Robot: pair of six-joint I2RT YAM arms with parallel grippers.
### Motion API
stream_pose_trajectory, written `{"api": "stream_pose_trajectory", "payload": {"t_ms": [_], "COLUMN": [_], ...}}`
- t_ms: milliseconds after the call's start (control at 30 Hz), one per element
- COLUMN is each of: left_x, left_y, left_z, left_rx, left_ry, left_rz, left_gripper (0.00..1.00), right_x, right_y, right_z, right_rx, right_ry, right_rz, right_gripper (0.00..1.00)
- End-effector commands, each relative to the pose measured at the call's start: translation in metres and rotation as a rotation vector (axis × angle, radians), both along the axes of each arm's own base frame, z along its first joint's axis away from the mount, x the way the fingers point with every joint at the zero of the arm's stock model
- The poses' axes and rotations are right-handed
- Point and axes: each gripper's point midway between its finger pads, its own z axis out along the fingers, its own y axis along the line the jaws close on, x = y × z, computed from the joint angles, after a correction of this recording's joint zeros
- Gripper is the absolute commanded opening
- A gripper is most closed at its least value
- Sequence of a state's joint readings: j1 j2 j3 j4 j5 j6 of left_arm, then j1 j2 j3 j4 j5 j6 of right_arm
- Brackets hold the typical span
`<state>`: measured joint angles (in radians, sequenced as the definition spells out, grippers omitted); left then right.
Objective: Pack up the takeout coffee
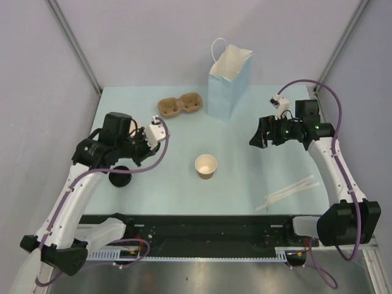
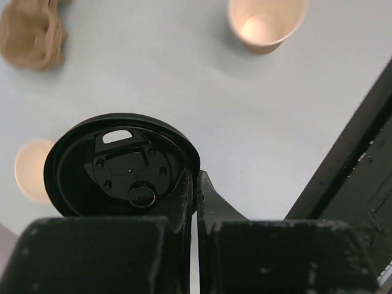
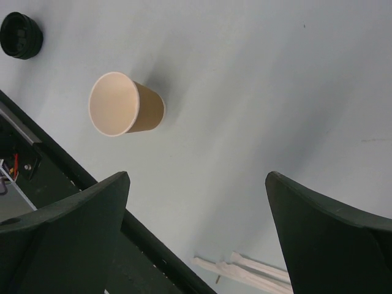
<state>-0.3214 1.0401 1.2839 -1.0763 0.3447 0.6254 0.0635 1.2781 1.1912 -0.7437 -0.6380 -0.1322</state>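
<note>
A loose black lid [image 2: 116,168] hangs by its rim in my left gripper [image 2: 195,179], whose jaws are shut on it. From above, that lid [image 1: 120,179] is at the table's left, under the left gripper [image 1: 117,169]. A lidless tan cup [image 1: 206,166] stands upright mid-table; it also shows in the wrist views [image 2: 266,24] [image 3: 125,105]. The takeout coffee is partly hidden behind the lid. My right gripper [image 1: 260,136] hovers open right of centre, and nothing sits between its fingers [image 3: 197,177].
A blue paper bag [image 1: 228,82] stands open at the back. A brown pulp cup carrier [image 1: 180,105] lies to its left. Paper-wrapped sticks [image 1: 288,191] lie front right. The takeout coffee's pale round cup [image 2: 30,168] shows partly behind the lid. A black rail [image 1: 202,226] runs along the near edge.
</note>
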Motion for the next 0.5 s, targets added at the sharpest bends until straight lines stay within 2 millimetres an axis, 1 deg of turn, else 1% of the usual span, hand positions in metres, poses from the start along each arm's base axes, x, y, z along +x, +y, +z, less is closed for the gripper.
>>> {"api": "stream_pose_trajectory", "payload": {"t_ms": [0,33,67,100,133,167,200,233,267,300,333,367,400,433,467], "left_x": [-0.022,-0.027,-0.031,-0.04,-0.042,-0.041,-0.046,-0.05,-0.049,-0.052,-0.051,-0.049,-0.046,-0.041,-0.041], "left_y": [-0.033,-0.045,-0.049,-0.056,-0.061,-0.067,-0.076,-0.079,-0.085,-0.09,-0.092,-0.094,-0.1,-0.101,-0.101], "left_z": [0.033,0.036,0.04,0.047,0.047,0.056,0.062,0.066,0.075,0.077,0.073,0.073,0.08,0.073,0.077], "left_rx": [-0.026,-0.017,-0.017,-0.024,-0.021,-0.045,-0.077,-0.091,-0.114,-0.122,-0.101,-0.094,-0.105,-0.09,-0.1], "left_ry": [-0.15,-0.213,-0.257,-0.312,-0.35,-0.405,-0.437,-0.473,-0.524,-0.549,-0.577,-0.603,-0.655,-0.678,-0.712], "left_rz": [-0.193,-0.278,-0.321,-0.377,-0.415,-0.438,-0.485,-0.512,-0.529,-0.559,-0.575,-0.578,-0.582,-0.579,-0.573], "left_gripper": [0.0,0.0,0.0,0.0,0.0,0.0,0.0,0.0,0.0,0.0,0.0,0.0,0.0,0.0,0.0], "right_x": [-0.006,-0.011,-0.014,-0.016,-0.022,-0.025,-0.027,-0.03,-0.03,-0.033,-0.036,-0.037,-0.047,-0.047,-0.05], "right_y": [0.011,0.016,0.018,0.022,0.028,0.033,0.036,0.043,0.047,0.051,0.058,0.062,0.07,0.076,0.082], "right_z": [0.051,0.056,0.061,0.065,0.073,0.078,0.083,0.092,0.096,0.102,0.112,0.117,0.126,0.137,0.142], "right_rx": [0.046,0.068,0.085,0.104,0.147,0.181,0.21,0.259,0.29,0.335,0.386,0.419,0.493,0.519,0.546], "right_ry": [-0.153,-0.158,-0.164,-0.169,-0.183,-0.173,-0.169,-0.181,-0.171,-0.143,-0.147,-0.132,-0.058,-0.087,-0.067], "right_rz": [0.104,0.129,0.145,0.161,0.2,0.211,0.22,0.253,0.262,0.264,0.303,0.319,0.343,0.379,0.397], "right_gripper": [1.0,0.99,1.0,1.0,1.0,1.0,1.0,1.0,1.0,1.0,1.0,1.0,1.0,1.0,0.99]}}
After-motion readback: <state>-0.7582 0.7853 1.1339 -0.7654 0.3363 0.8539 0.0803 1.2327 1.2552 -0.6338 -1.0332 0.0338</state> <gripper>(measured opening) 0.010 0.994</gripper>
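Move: The left gripper already pinches a black lid by its rim. From that gripper the single paper cup stands about 21 cm right, 1 cm ahead and 18 cm below; the spare lid lies 14 cm left, level fore and aft, 21 cm below; the cup stack stands 15 cm ahead, 10 cm left, 16 cm below. From the right gripper the held lid is some 40 cm left, 4 cm back and 3 cm higher; the cup, 17 cm left, 8 cm back, 17 cm below. Bring the left gripper right about 9 cm, back and up some 6 cm each, towards the right gripper, keeping the lid's rim pinched while the fingertips tip up and swing clockwise, roughly 30 degrees each. Meanwhile raise the open right gripper about 8 cm and carry it left and slightly back towards the held lid, rolling its left side up some 20 degrees. ##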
